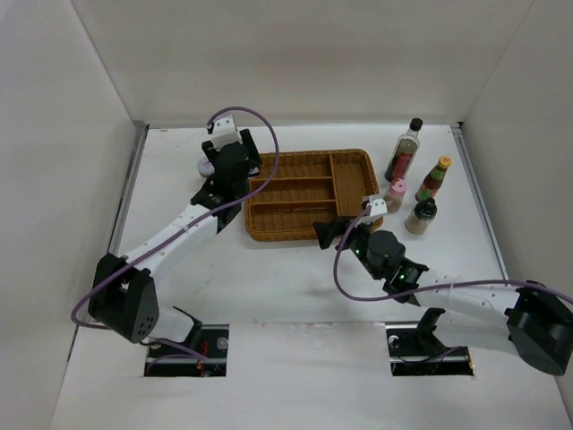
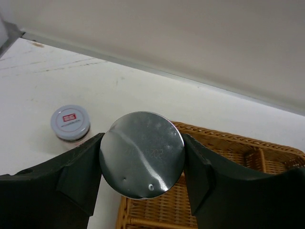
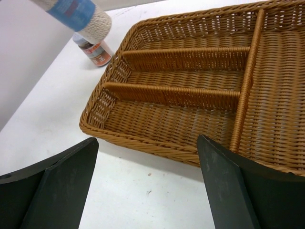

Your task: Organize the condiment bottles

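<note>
My left gripper (image 2: pixel 143 139) is shut on the silver-lidded blue-labelled jar (image 2: pixel 142 155), its fingers pressed on both sides of the lid. The jar (image 3: pixel 71 9) hangs tilted by the left end of the wicker tray (image 1: pixel 304 237). The white-lidded jar (image 2: pixel 70 122) stands on the table just left of it. Right of the tray stand the tall clear black-capped bottle (image 1: pixel 405 150), the red yellow-capped bottle (image 1: pixel 434 179), the pink-capped shaker (image 1: pixel 395 193) and the dark-capped shaker (image 1: pixel 422 215). My right gripper (image 3: pixel 147 143) is open and holds nothing, low in front of the tray's near rim (image 3: pixel 157 149).
The tray's compartments (image 3: pixel 181 90) hold nothing. White walls close in the table on three sides. The left arm (image 1: pixel 179 228) reaches diagonally to the tray's left end, the right arm (image 1: pixel 448 291) lies along the near right.
</note>
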`<state>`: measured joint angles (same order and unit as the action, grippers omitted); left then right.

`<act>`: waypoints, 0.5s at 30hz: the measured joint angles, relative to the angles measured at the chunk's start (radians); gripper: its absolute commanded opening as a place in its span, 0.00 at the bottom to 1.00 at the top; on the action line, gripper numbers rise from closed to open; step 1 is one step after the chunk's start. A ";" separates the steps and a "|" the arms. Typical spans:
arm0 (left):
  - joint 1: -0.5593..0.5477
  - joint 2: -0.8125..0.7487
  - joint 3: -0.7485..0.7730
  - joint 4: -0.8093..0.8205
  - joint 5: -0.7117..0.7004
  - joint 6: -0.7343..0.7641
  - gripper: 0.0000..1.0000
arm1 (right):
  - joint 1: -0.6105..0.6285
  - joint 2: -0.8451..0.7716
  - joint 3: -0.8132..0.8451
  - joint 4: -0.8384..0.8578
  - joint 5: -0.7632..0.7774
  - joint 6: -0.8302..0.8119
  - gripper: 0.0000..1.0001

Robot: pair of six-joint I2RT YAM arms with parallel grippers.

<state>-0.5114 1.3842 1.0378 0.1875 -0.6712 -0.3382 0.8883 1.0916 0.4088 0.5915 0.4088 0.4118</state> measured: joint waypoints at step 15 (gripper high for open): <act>-0.072 0.153 0.084 -0.005 0.055 0.002 0.35 | -0.024 -0.017 0.000 -0.002 -0.002 0.015 0.91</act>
<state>-0.5831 1.5375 1.1217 0.1829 -0.6159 -0.3359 0.8639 1.0744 0.4084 0.5900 0.4068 0.4271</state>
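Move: The left hand already holds the upright condiment bottle near its cap, high over the basket's left rim. The middle of the basket's left-hand compartments lies about 11 cm to its right, 5 cm ahead and 18 cm below; the small jar stands some 10 cm to its left, 5 cm ahead and 17 cm below. From the right hand, which waits empty, those compartments are roughly 21 cm ahead, 9 cm to its left and 9 cm below. The left hand carries the gripped bottle to the right, away from the small jar and inward over the basket's left-hand compartments, travelling nearly 6 cm sideways and edging a little forward at first. After a level start it sinks about 3 cm and then eases off still well above the wicker, turning slightly clockwise while the fingers keep their hold on the bottle. ##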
